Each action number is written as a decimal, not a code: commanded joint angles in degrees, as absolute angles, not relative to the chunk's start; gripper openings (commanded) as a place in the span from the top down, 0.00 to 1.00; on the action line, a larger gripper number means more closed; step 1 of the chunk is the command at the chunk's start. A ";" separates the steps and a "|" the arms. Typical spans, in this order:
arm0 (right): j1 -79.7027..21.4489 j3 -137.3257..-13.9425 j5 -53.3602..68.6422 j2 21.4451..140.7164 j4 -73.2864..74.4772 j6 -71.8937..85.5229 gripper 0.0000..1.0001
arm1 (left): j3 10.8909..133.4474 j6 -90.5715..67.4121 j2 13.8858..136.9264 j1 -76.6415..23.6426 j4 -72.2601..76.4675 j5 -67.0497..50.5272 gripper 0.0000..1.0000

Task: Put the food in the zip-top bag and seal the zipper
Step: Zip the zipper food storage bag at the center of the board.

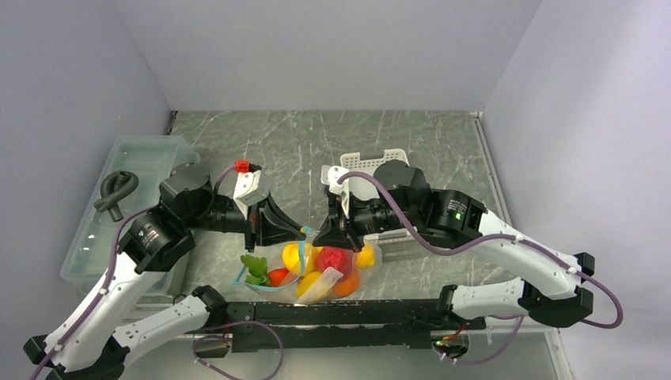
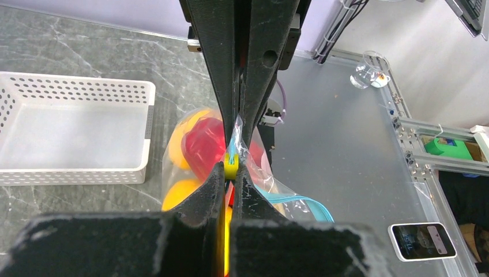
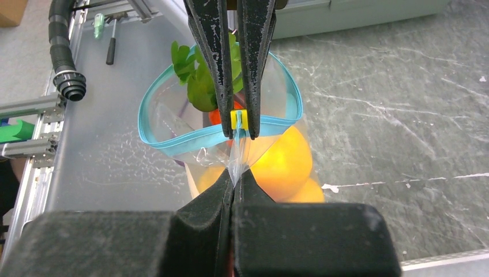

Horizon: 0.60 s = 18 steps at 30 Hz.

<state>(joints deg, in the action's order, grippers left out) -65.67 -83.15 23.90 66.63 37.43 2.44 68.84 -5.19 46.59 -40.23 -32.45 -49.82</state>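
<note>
The clear zip-top bag (image 1: 312,273) sits between the two arms, near the table's front. It holds the food: a red pepper (image 2: 202,144), yellow fruit (image 2: 181,193), orange fruit (image 3: 288,161) and a green leafy piece (image 3: 199,86). My left gripper (image 2: 230,168) is shut on the small yellow slider of the teal zipper (image 3: 173,144). Facing it, my right gripper (image 3: 235,175) is shut on the bag's clear plastic just past the slider. Beyond the slider the zipper stands apart in an open loop. In the top view both grippers (image 1: 303,232) (image 1: 320,237) meet at the bag's upper edge.
A white perforated basket (image 2: 75,127) stands behind the bag, partly under the right arm (image 1: 372,162). A translucent lidded bin (image 1: 119,206) with a black hose on it lies at the far left. A metal rail runs along the table's near edge (image 1: 356,313).
</note>
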 commanded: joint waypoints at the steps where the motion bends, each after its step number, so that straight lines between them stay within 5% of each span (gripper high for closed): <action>1: -65.39 -84.29 23.71 63.31 31.73 3.14 1.00 | 68.67 -5.14 46.17 -40.13 -36.86 -49.04 1.00; 10: -65.39 -84.15 25.95 64.56 33.21 1.99 1.00 | 69.67 -5.83 47.14 -40.16 -35.77 -47.79 0.99; 18: -65.39 -84.11 25.16 66.50 34.92 1.54 1.00 | 71.22 -6.59 48.31 -40.14 -34.28 -48.36 0.67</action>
<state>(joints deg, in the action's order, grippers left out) -65.60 -82.78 24.53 66.87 37.78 1.96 68.93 -5.76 47.77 -40.21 -33.50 -48.53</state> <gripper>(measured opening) 0.010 0.283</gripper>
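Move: The yellow zipper slider is pinched between the left fingertips, at the hand point itself. From the right gripper, which grips the gathered clear film, the slider is about 3 cm left, 1 cm ahead and 2 cm above. In the bag under the left hand, the red pepper lies roughly 6 cm right, level fore and aft, 11 cm down, and the leafy greens some 8 cm left, 2 cm back, 9 cm down. Open the left fingers from shut to about a quarter of their range to release the yellow slider, after first holding it still, while easing the left gripper less than 1 cm forward and down. Keep the right gripper shut on the bag's film beside the zipper, letting it sink only about half a centimetre. ##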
